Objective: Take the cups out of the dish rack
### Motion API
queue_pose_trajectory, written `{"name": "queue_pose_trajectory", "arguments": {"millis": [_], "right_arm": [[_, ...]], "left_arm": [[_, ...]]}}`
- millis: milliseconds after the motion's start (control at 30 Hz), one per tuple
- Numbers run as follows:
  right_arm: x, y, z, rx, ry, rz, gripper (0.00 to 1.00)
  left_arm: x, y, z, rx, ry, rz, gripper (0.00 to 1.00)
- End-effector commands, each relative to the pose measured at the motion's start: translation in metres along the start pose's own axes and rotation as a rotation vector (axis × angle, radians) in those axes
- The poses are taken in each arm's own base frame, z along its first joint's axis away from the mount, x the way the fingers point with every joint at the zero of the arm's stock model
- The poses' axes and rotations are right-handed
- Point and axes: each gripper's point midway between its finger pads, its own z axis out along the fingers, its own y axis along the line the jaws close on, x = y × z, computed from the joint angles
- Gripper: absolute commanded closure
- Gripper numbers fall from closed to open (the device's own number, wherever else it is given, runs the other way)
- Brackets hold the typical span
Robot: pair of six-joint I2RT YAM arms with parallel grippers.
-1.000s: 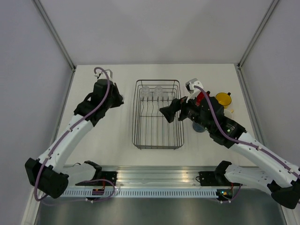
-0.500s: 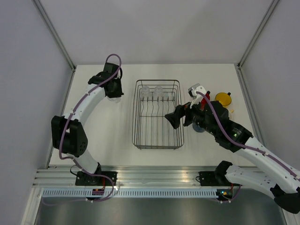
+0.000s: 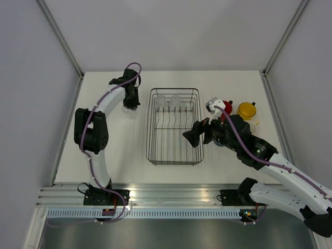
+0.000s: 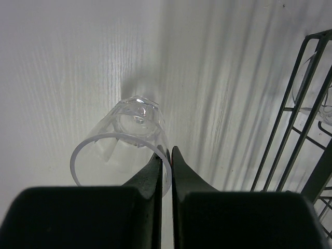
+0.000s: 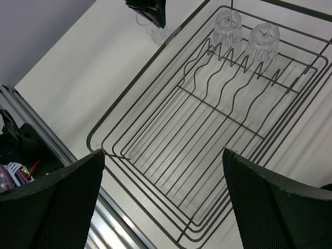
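Observation:
My left gripper (image 3: 129, 100) is shut on the rim of a clear glass tumbler (image 4: 129, 129), one finger inside and one outside. It holds the tumbler low over the white table, left of the dish rack (image 3: 150, 124); the tumbler also shows in the right wrist view (image 5: 155, 32). Two more tumblers (image 3: 161, 99) (image 3: 176, 99) stand upside down at the rack's far end, also in the right wrist view (image 5: 228, 27) (image 5: 262, 39). My right gripper (image 3: 193, 136) is open and empty above the rack's right side (image 5: 163, 153). A red mug (image 3: 226, 106) and a yellow mug (image 3: 247, 110) stand right of the rack.
A pale cream mug (image 3: 253, 124) sits beside the yellow one, partly behind my right arm. The dark blue mug is hidden. The metal rail (image 3: 171, 193) runs along the near table edge. Grey walls close in the left, far and right sides.
My left arm has folded and swung to the far side, keeping the tumbler left of the rack. My right gripper has moved nearer along the rack's right side, uncovering the red mug.

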Motion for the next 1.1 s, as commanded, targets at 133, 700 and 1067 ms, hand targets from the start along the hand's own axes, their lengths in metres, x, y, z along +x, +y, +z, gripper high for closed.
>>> {"name": "queue_pose_trajectory", "arguments": {"millis": [133, 700, 1067], "right_arm": [[0.004, 0.0, -0.003, -0.006, 0.002, -0.013, 0.02], [0.01, -0.021, 0.025, 0.115, 0.008, 0.026, 0.02], [-0.003, -0.067, 0.083, 0.456, 0.004, 0.145, 0.02]], "left_arm": [[-0.01, -0.007, 0.017, 0.031, 0.011, 0.046, 0.94], [-0.027, -0.01, -0.031, 0.074, -0.088, -0.014, 0.4], [-0.031, 0.004, -0.165, 0.164, -0.392, -0.109, 0.0]]}}
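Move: The held glass, pinched by the right side of its rim, has its standing place on the table about 9 cm below the left hand and 3 cm to its left. The rack's left glass is some 14 cm right of that hand, 3 cm ahead and 3 cm lower; the rack's right glass, 21 cm right and 3 cm ahead. From the right hand, that right glass is roughly 24 cm ahead, 5 cm left, 21 cm below; the left one, 24 cm ahead and 12 cm left. The glass goes straight down about 3 cm onto the table in the left hand, which then holds still while its fingers open wide, lets go of the rim and climbs some 15 cm, drawing back slightly as its fingers tip forward. Late on, the open right hand reaches forward and down over the rack towards its glasses, about 7 cm forward, turning clockwise. ##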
